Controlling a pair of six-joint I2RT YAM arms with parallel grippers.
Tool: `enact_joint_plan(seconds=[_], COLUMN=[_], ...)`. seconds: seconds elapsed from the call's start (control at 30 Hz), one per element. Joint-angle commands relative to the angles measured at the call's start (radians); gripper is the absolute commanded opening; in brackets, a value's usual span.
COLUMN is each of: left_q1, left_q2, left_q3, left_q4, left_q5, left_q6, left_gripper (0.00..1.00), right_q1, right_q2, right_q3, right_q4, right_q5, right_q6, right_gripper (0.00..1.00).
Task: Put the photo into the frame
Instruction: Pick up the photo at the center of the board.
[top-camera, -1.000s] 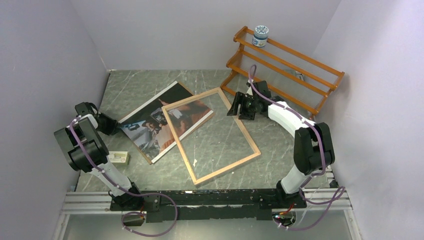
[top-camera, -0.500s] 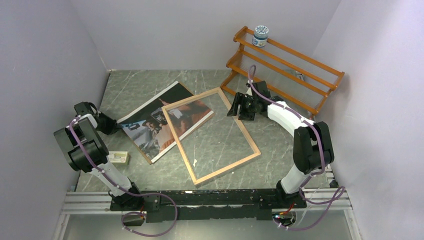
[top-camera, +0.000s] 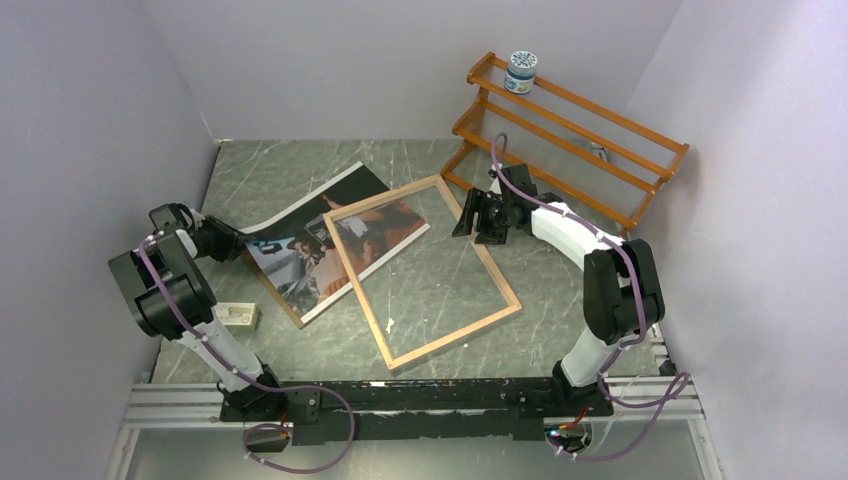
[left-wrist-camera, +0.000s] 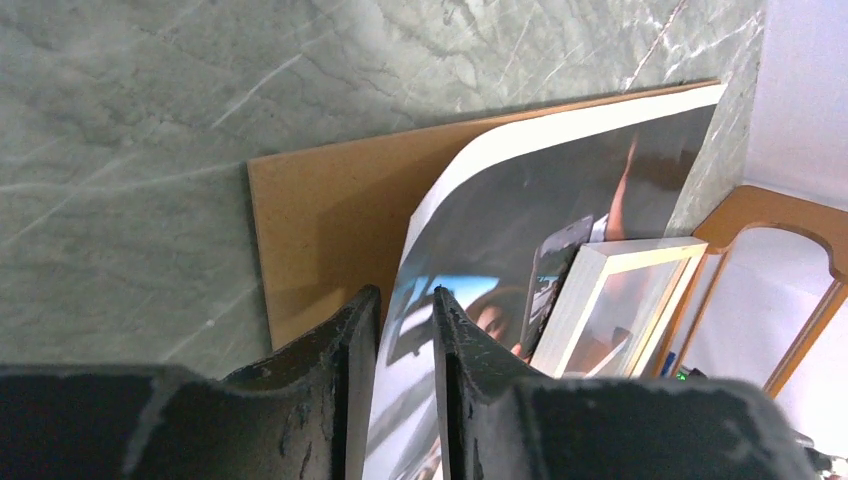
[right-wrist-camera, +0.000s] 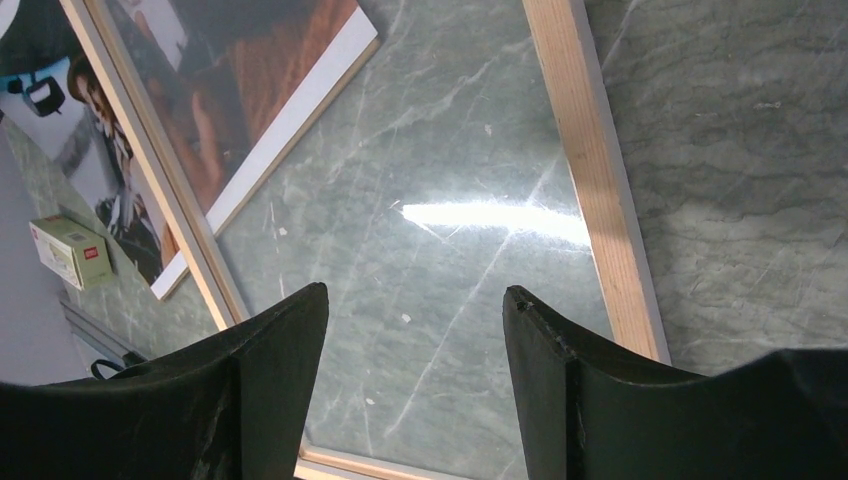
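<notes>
The photo (top-camera: 300, 250) lies at the left of the table on a brown backing board (top-camera: 272, 290), its right part under the frame (top-camera: 500, 275). My left gripper (top-camera: 232, 243) is at the photo's left corner. In the left wrist view the photo (left-wrist-camera: 520, 230) curls up off the board (left-wrist-camera: 330, 220), and its edge runs into the narrow gap of my left gripper (left-wrist-camera: 405, 295). The frame (left-wrist-camera: 600, 290) lies beyond it. My right gripper (right-wrist-camera: 415, 292) hovers open over the clear pane, near the frame's wooden rim (right-wrist-camera: 595, 180), holding nothing.
An orange wooden rack (top-camera: 570, 130) stands at the back right with a small jar (top-camera: 520, 70) on its top shelf, close behind my right arm. A small box (top-camera: 238, 316) lies near the left arm's base. Walls close in the table on three sides.
The photo's left corner has lifted off the backing board and the print has slid a little to the right. My right gripper barely moved.
</notes>
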Motion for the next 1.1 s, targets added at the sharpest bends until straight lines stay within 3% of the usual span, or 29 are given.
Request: enact_joint_plan(seconds=[0.0, 0.37, 0.5, 0.6, 1.07], left_q1=[-0.001, -0.01, -0.017, -0.016, -0.017], left_q2=[0.04, 0.071, 0.056, 0.037, -0.178], left_q3=[-0.013, -0.05, -0.048, 0.001, 0.371], left_q4=[0.073, 0.17, 0.168, 0.083, -0.394], left_q5=[0.071, 0.197, 0.206, 0.168, -0.161], left_q6=[-0.027, -0.115, -0.112, -0.077, 0.189], left_gripper=[0.33, 0.28, 0.15, 0.03, 0.02], right_q1=[0.002, 0.005, 0.005, 0.005, 0.004], right_q2=[-0.001, 0.0, 0.005, 0.015, -0.015], right_q3=[0.032, 0.036, 0.055, 0.08, 0.138], right_q4=[0.001, 0.003, -0.006, -0.023, -0.08], right_q5=[-0.007, 0.005, 0.008, 0.011, 0.081], right_q6=[-0.009, -0.012, -0.015, -0.02, -0.011], right_gripper=[0.68, 0.68, 0.69, 0.69, 0.7])
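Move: The left hand hovers about 2 cm above the photo's near-left edge, the curled-up edge already between its half-open fingers. The photo's middle lies about 21 cm to the right and level, with the backing board's middle under it, 20 cm right. The wooden frame's middle is some 42 cm right and 6 cm back; the small box is 17 cm straight back. From the right hand, the photo's middle lies about 32 cm left, level, 7 cm below. The left fingers close fully on the photo's curled edge and pinch it. Before that the hand dips a good centimetre and edges right by about 3 cm, rolling some 10 degrees left side down; once shut, it pulls up about 9 cm, swinging back left by nearly 4 cm and a little forward, the roll reversing. ##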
